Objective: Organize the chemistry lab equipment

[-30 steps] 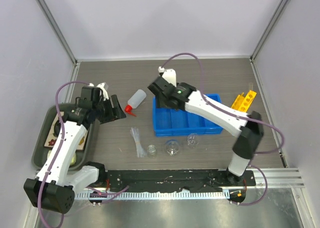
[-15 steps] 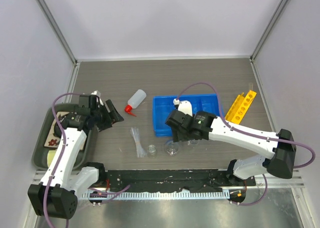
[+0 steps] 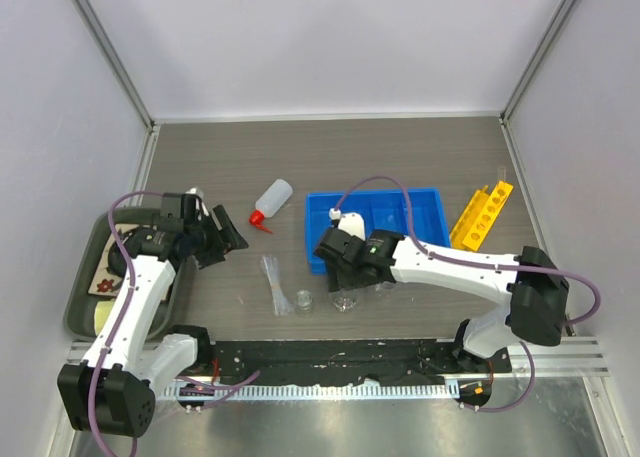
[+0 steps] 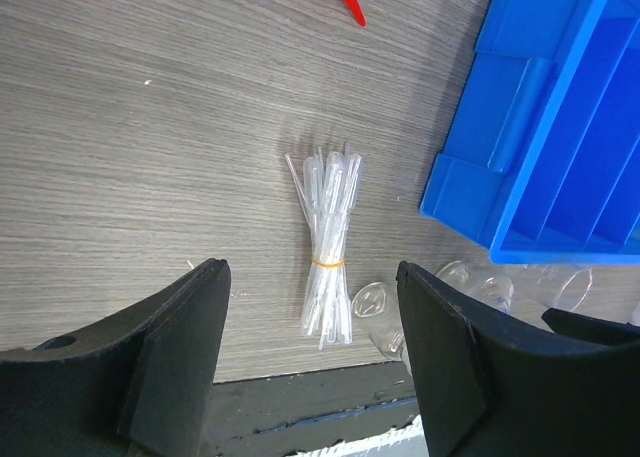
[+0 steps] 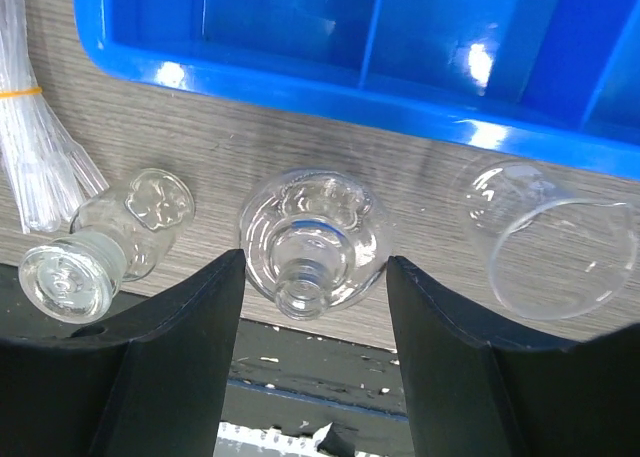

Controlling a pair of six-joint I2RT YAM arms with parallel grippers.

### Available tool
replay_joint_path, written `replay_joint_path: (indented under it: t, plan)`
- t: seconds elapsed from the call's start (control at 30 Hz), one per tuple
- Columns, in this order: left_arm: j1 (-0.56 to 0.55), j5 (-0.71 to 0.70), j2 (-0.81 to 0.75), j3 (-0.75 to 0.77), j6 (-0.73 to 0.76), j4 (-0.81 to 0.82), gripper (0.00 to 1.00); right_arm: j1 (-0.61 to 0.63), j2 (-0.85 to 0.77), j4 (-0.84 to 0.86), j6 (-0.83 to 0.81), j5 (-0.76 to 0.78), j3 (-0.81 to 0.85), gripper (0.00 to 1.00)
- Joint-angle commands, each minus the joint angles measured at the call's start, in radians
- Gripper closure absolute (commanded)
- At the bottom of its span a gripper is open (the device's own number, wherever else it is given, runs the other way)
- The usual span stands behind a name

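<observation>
In the right wrist view a clear glass flask (image 5: 312, 237) stands upright between the fingers of my open right gripper (image 5: 315, 277), untouched by them. A small glass jar (image 5: 110, 242) stands to its left and a beaker (image 5: 545, 242) to its right. Both are in front of the blue compartmented bin (image 3: 420, 212). My left gripper (image 3: 222, 229) hangs open over bare table. The banded bundle of pipettes (image 4: 328, 242) lies below and between its fingers. The white squeeze bottle (image 3: 271, 199) with red nozzle lies left of the bin. The yellow holed rack (image 3: 481, 214) stands to the right.
A dark green tray (image 3: 75, 312) with its contents sits at the left edge, under the left arm. The black rail (image 3: 350, 357) of the arm bases runs just in front of the glassware. Grey walls close the table on three sides.
My right arm swung from the bin's far left corner down to its front edge, over the flask. The left gripper sank slightly. Both grippers opened a little wider.
</observation>
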Motion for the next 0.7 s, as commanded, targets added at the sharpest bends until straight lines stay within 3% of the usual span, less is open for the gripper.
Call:
replay_joint_path:
  t: [0.0, 0.47, 0.67]
  plan:
    - [0.007, -0.001, -0.008, 0.013, 0.025, 0.013, 0.28, 0.026, 0.029, 0.042, 0.017, -0.009, 0.017, 0.36]
    - [0.005, 0.012, -0.005, 0.010, 0.026, 0.023, 0.28, 0.051, 0.009, 0.016, 0.050, 0.002, -0.024, 0.47]
    - [0.007, 0.013, -0.010, 0.013, 0.028, 0.021, 0.28, 0.056, 0.018, 0.014, 0.051, 0.014, -0.024, 0.60]
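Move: The stoppered round flask stands almost under the right hand's open fingers, about 2 cm back, roughly in line left to right, its middle some 5 cm below. The small glass bottle is level with the flask and about 9 cm to its left. The beaker is 9 cm right of the flask and 3 cm farther out; the blue tray's middle is about 15 cm beyond the flask and 7 cm to its right. From the left hand, the flask is some 23 cm right, 9 cm back and 9 cm below. The flask's neck is what the right hand goes for: the hand sinks and draws back by about 2 cm each way, with almost no turn of the wrist, bringing the fingertips down either side of the neck. Partway down the fingers begin to close and go on narrowing, ending still partly open close against the glass; a firm grip can't be seen yet. ##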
